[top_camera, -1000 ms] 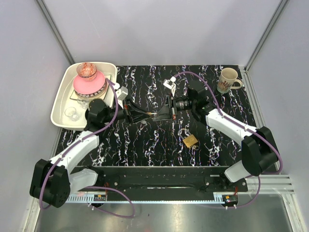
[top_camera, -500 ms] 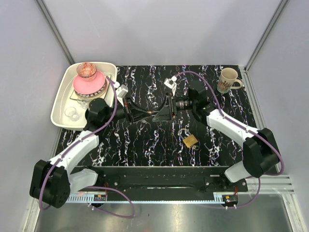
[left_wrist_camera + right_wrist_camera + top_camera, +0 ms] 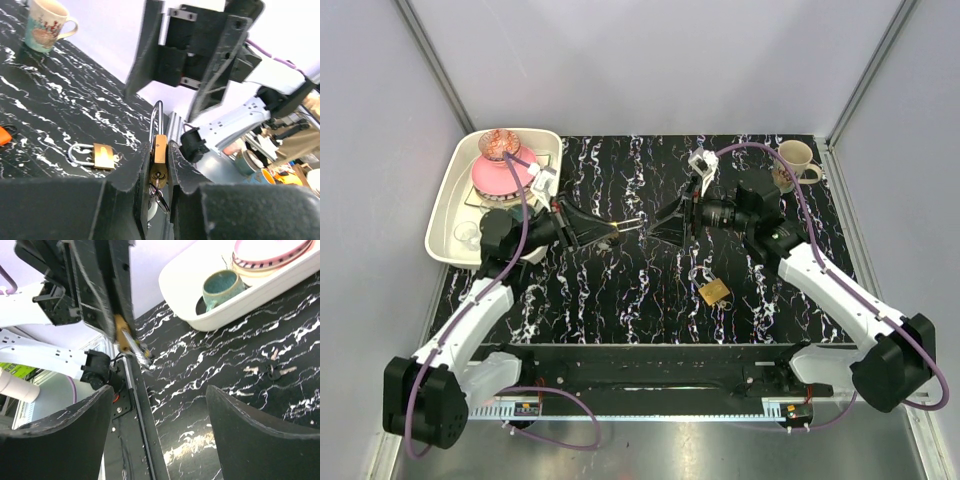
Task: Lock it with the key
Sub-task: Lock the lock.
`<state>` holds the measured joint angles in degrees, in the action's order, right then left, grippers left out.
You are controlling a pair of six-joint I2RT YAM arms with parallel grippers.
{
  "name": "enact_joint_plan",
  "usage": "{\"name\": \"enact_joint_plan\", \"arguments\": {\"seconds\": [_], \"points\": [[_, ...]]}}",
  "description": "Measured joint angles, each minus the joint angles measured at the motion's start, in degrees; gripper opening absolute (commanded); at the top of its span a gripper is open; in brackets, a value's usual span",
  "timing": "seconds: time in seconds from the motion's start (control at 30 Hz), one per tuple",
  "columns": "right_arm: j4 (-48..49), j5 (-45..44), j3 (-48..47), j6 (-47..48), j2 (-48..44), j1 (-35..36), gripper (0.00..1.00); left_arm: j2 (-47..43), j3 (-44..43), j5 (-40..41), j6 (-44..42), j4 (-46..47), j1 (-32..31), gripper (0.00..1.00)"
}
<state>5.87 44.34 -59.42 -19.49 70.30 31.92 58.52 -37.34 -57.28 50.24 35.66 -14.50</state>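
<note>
My left gripper is shut on a small brass padlock. Its shackle points away from me, and a thin wire ring hangs below its keyhole. In the top view the left gripper and the right gripper face each other over the mat's middle, a short gap apart. The right gripper is open with nothing between its fingers. Ahead of it, the held padlock sticks out of the left jaws. An orange bit at the left wrist view's edge looks like the key's head, mostly cut off.
A second brass padlock lies on the black marbled mat. Small metal keys lie on the mat near the white tray, which holds a pink dish. A mug stands at the back right.
The right gripper has opened and drawn back to the right. The left arm has pulled back to the left with the padlock, leaving a gap between the two grippers.
</note>
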Motion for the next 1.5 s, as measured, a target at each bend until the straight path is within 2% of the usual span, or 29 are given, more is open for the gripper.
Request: {"name": "enact_joint_plan", "arguments": {"seconds": [0.13,0.37,0.57,0.7,0.73,0.93,1.17,1.2,1.37,1.5], "points": [[-1.7,-0.24,0.0,-1.36,0.04,-0.22,0.76,-2.27,0.87,-2.71,4.44,4.57,0.98,0.0],[1.62,3.17,0.59,-7.93,-0.37,-0.37,0.6,-4.59,0.9,-6.62,6.34,6.23,1.01,0.0],[8.24,6.01,1.84,-14.86,-0.39,1.49,0.58,-4.55,1.38,-7.56,7.21,6.51,1.01,0.0],[9.25,6.32,2.99,-16.48,-0.52,3.04,0.57,-4.42,1.38,-7.74,7.45,6.58,1.01,0.0],[9.25,6.32,3.02,-16.59,-0.52,3.19,0.52,-4.39,1.38,-7.74,7.67,6.6,1.01,0.0],[8.61,5.9,2.99,-16.9,-0.55,4.44,0.46,-4.39,1.4,-7.89,8.31,8.02,1.01,0.0],[7.91,5.75,2.8,-17.07,-0.52,5.29,0.31,-4.37,3.17,-8.17,8.74,9.25,1.01,0.0],[7.91,5.73,2.73,-17.07,-0.52,5.31,0.22,-4.35,3.34,-8.28,8.79,9.27,1.01,0.0],[7.78,5.7,2.4,-17.0,-0.46,5.57,0.03,-4.04,3.58,-8.52,9.33,10.21,1.01,0.0],[7.74,5.81,2.1,-17.09,0.02,5.64,0.0,-3.89,4.35,-8.52,10.4,12.41,1.03,0.0]]}}
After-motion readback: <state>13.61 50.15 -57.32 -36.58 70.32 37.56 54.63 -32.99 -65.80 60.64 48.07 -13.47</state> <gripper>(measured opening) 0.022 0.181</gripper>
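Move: The small padlock is already held in the left fingers, its shackle sticking out towards the right hand; the shackle's middle lies about 4 cm right of the left hand point, 1 cm ahead and 1 cm up. From the right hand, that shackle is roughly 5 cm left, level ahead and 1 cm up. On the table, some 17 cm below that hand, the keys lie 14 cm left and 4 ahead, the big padlock 14 cm right and 7 back. Both hands draw back about 5 cm, the right also edging left and closing its fingers on the shackle's end. ##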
